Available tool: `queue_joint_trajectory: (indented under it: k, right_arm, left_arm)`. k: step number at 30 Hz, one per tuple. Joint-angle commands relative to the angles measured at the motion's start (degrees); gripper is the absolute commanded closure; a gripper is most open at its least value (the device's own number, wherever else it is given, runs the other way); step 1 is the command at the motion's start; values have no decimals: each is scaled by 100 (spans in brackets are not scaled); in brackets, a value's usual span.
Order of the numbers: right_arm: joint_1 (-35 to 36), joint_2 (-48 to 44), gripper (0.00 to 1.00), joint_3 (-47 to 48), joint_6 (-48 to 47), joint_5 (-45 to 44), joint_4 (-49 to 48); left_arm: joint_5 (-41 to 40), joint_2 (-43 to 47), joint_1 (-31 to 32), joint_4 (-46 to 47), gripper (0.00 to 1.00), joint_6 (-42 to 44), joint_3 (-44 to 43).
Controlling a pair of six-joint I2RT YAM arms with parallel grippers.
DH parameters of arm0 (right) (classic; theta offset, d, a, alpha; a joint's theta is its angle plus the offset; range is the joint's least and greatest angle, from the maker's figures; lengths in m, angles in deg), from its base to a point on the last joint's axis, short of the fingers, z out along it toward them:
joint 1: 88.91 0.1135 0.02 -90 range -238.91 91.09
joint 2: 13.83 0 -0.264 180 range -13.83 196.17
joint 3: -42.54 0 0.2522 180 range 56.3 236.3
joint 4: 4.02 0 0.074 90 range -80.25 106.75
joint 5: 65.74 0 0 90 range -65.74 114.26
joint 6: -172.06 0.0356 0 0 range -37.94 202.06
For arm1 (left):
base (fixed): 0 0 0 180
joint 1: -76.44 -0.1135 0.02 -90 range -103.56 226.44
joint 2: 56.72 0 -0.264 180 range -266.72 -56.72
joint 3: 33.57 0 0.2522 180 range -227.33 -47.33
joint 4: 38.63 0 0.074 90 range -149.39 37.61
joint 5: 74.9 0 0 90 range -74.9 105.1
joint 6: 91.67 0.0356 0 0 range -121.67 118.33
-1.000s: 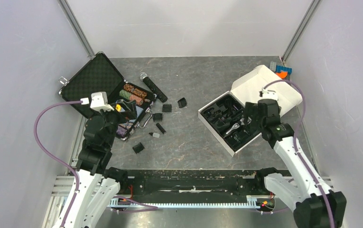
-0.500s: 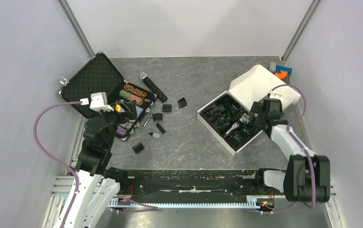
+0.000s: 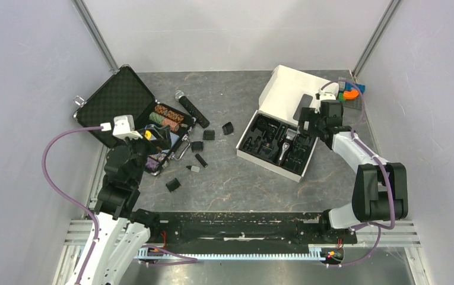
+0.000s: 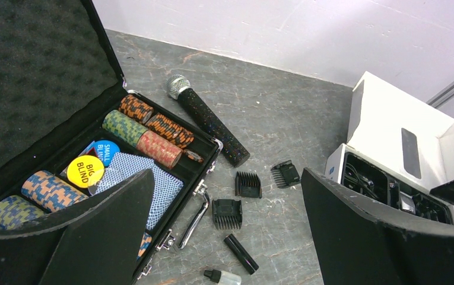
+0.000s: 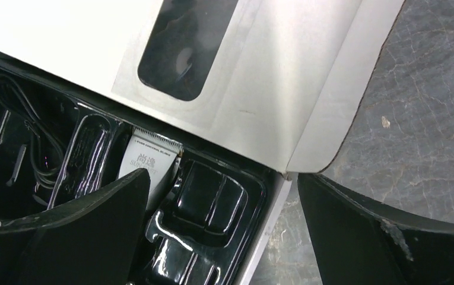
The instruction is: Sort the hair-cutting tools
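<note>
Several black clipper combs lie loose on the table: one, a second, a third, and one apart. The silver-and-black hair clipper rests in the black tray of the open white box. My right gripper is open over the box's right end, an empty tray pocket between its fingers. My left gripper hangs open above the combs, beside the chip case, holding nothing.
An open black case of poker chips stands at the left. A microphone lies beside it. Near the combs lie a black cylinder and a small bottle. Orange and blue items sit in the far right corner.
The white box has turned and slid left, its lid now pointing to the far wall. The right arm reached farther forward and its gripper moved to the box's right end. The left arm stayed still.
</note>
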Motion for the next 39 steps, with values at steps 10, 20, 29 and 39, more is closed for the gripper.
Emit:
queue_joint_trajectory:
  k: [10,20,29,39]
  right_arm:
    - [1614,-1215,2,72,12,-2220,82]
    - [3257,302,2,998,19,-2163,148]
    - [4063,1249,2,1340,79,-2406,405]
    - [4368,1055,2,805,68,-2287,897]
  left_arm:
    - [122,-82,27,264,0,-248,39]
    - [137,-63,31,256,0,-248,48]
    - [183,-45,32,273,0,-248,56]
    - [185,-47,36,219,0,-401,81]
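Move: The box's near-left corner is what my right hand heads for, about 26 cm to its left, 8 cm back and a few centimetres lower. The clippers lie in the tray roughly 6 cm left and 4 cm back. The opened lid's middle is some 8 cm ahead and 4 cm left, and the nearest loose comb sits about 29 cm left, level with my hand. From my left hand, the corner is about 26 cm right, 4 cm ahead and 24 cm down. With my right hand I back off the lid's hinge side, rise about 7 cm to clear the box, and sweep some 22 cm left across the tray. I sink again along the way, lower at the end than at the start, and draw back about 4.5 cm. The fingers stay wide open while the hand turns roughly 25 degrees counter-clockwise and dips its left side, ending over the tray's left end by the brush. ##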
